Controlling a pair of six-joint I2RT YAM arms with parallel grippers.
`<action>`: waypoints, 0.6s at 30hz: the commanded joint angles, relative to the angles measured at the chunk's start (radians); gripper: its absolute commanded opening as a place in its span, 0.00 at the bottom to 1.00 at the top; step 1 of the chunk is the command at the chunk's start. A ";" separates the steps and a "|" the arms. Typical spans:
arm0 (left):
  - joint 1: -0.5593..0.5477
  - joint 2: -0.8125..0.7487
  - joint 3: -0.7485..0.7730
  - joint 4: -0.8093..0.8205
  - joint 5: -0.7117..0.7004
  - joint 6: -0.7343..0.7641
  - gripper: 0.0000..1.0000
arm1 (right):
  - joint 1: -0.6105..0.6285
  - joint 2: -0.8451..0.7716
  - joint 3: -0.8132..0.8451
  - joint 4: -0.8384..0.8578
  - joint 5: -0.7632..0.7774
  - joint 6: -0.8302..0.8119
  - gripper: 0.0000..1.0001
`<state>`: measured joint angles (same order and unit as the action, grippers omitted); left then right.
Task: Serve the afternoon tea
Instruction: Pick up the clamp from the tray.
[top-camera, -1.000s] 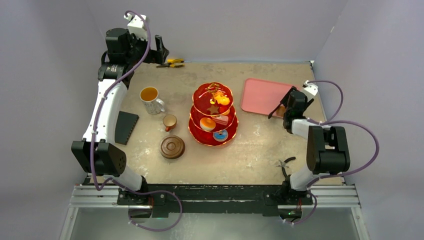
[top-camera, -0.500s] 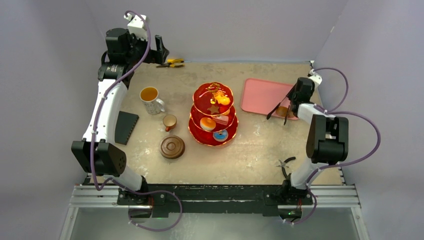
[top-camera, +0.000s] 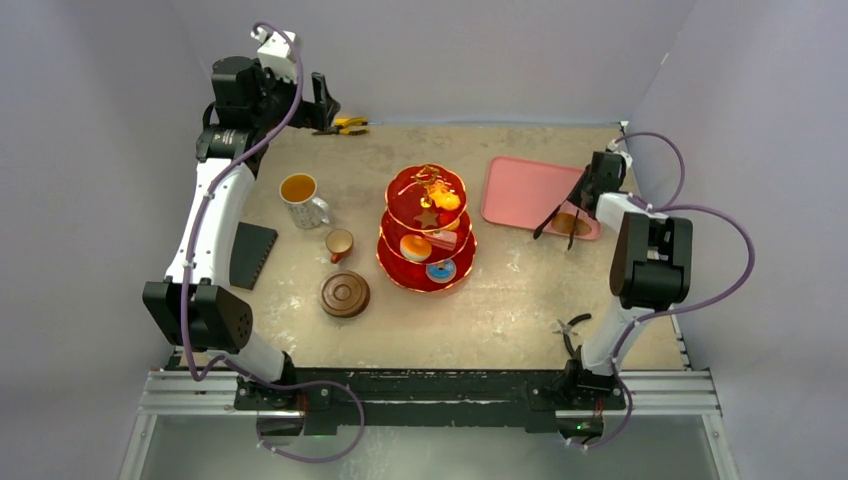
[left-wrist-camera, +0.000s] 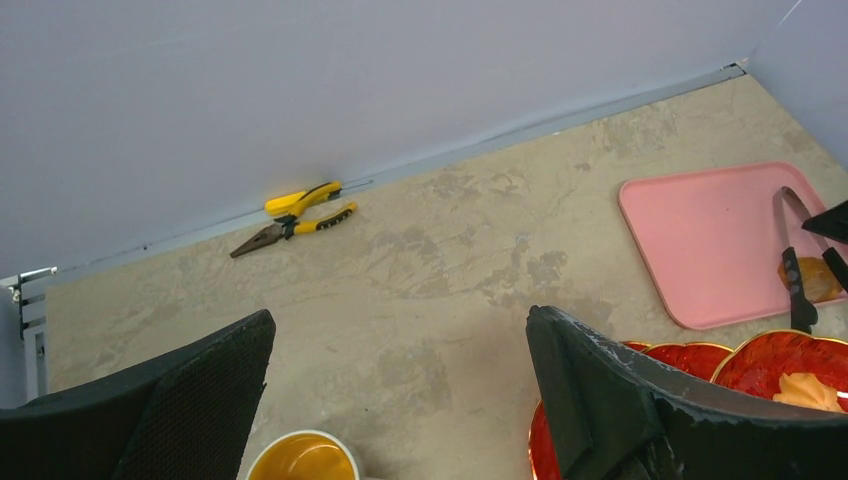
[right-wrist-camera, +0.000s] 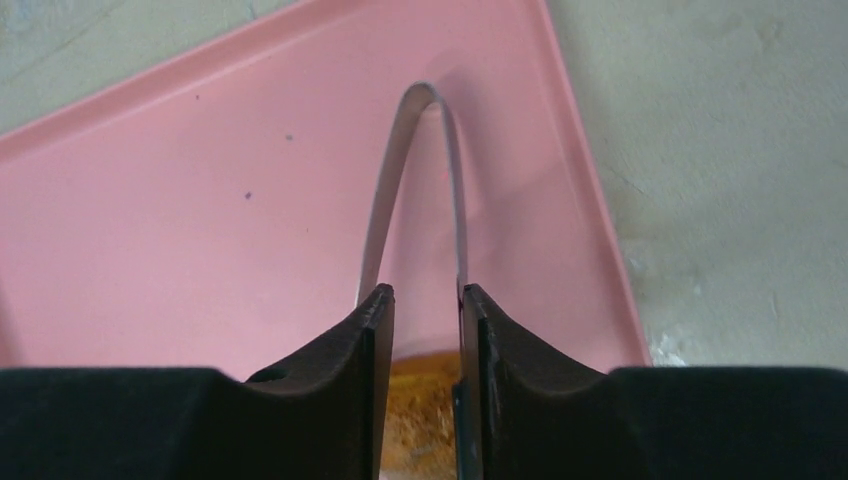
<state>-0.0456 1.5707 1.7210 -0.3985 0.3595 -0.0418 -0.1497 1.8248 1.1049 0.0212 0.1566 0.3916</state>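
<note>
The red three-tier stand (top-camera: 427, 232) with its gold handle stands mid-table and carries small colourful pastries (top-camera: 416, 247). To its left are the white mug of amber tea (top-camera: 298, 190), the small brown cup (top-camera: 340, 243) and the round brown saucer (top-camera: 345, 294). My right gripper (right-wrist-camera: 422, 295) is closing on the tongs (right-wrist-camera: 412, 150) over the pink tray (top-camera: 520, 190). A brown pastry (right-wrist-camera: 428, 400) lies between the tongs' arms at the tray's right edge (top-camera: 570, 222). My left gripper (left-wrist-camera: 400, 330) hangs open and empty, high at the far left corner above the mug (left-wrist-camera: 300, 462).
Yellow-handled pliers (top-camera: 345, 125) lie by the back wall. A black spiral-bound notebook (top-camera: 253, 255) lies left of the cup. Small dark pliers (top-camera: 572, 328) lie near the right arm's base. Walls close in on the left, back and right.
My right gripper has narrowed on the tongs and shifted toward the back right, over the tray's right edge. The left arm has barely moved.
</note>
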 joint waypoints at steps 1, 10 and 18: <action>0.010 -0.031 0.034 -0.006 0.049 0.037 0.97 | -0.001 0.071 0.096 -0.073 -0.015 -0.024 0.33; -0.014 0.024 0.285 -0.234 0.198 0.131 0.99 | -0.001 0.052 0.112 -0.063 0.021 -0.031 0.09; -0.192 0.020 0.378 -0.295 0.155 0.187 0.99 | 0.090 -0.311 -0.001 0.181 0.015 -0.060 0.00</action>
<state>-0.1505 1.5940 2.0304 -0.6415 0.5079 0.0990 -0.1287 1.7370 1.1255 -0.0132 0.1654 0.3645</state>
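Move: The clamp is right around the right fingers: its right leg already stands in the gap beside the right finger, its bend lies ahead, and its middle is about 3 cm back, 2 cm left and 2 cm below. The tray's middle is 7 cm left and 2 cm ahead, some 5 cm down; the bread lies 4 cm back, 1 cm left and 4 cm below. From the left hand the clamp is roughly 50 cm right, 1 cm back and 33 cm down. The right hand sinks about 3 cm further towards the tray, edging forward at first and tipping its fingers slightly down, and closes them from part open until they pinch the clamp's right leg, then rises some 7 cm almost straight up from its lowest point, the fingers tilting back up a little. The left hand, empty and wide open, rises about 7 cm while swinging right and back over the table, turning clockwise some 15 degrees. ##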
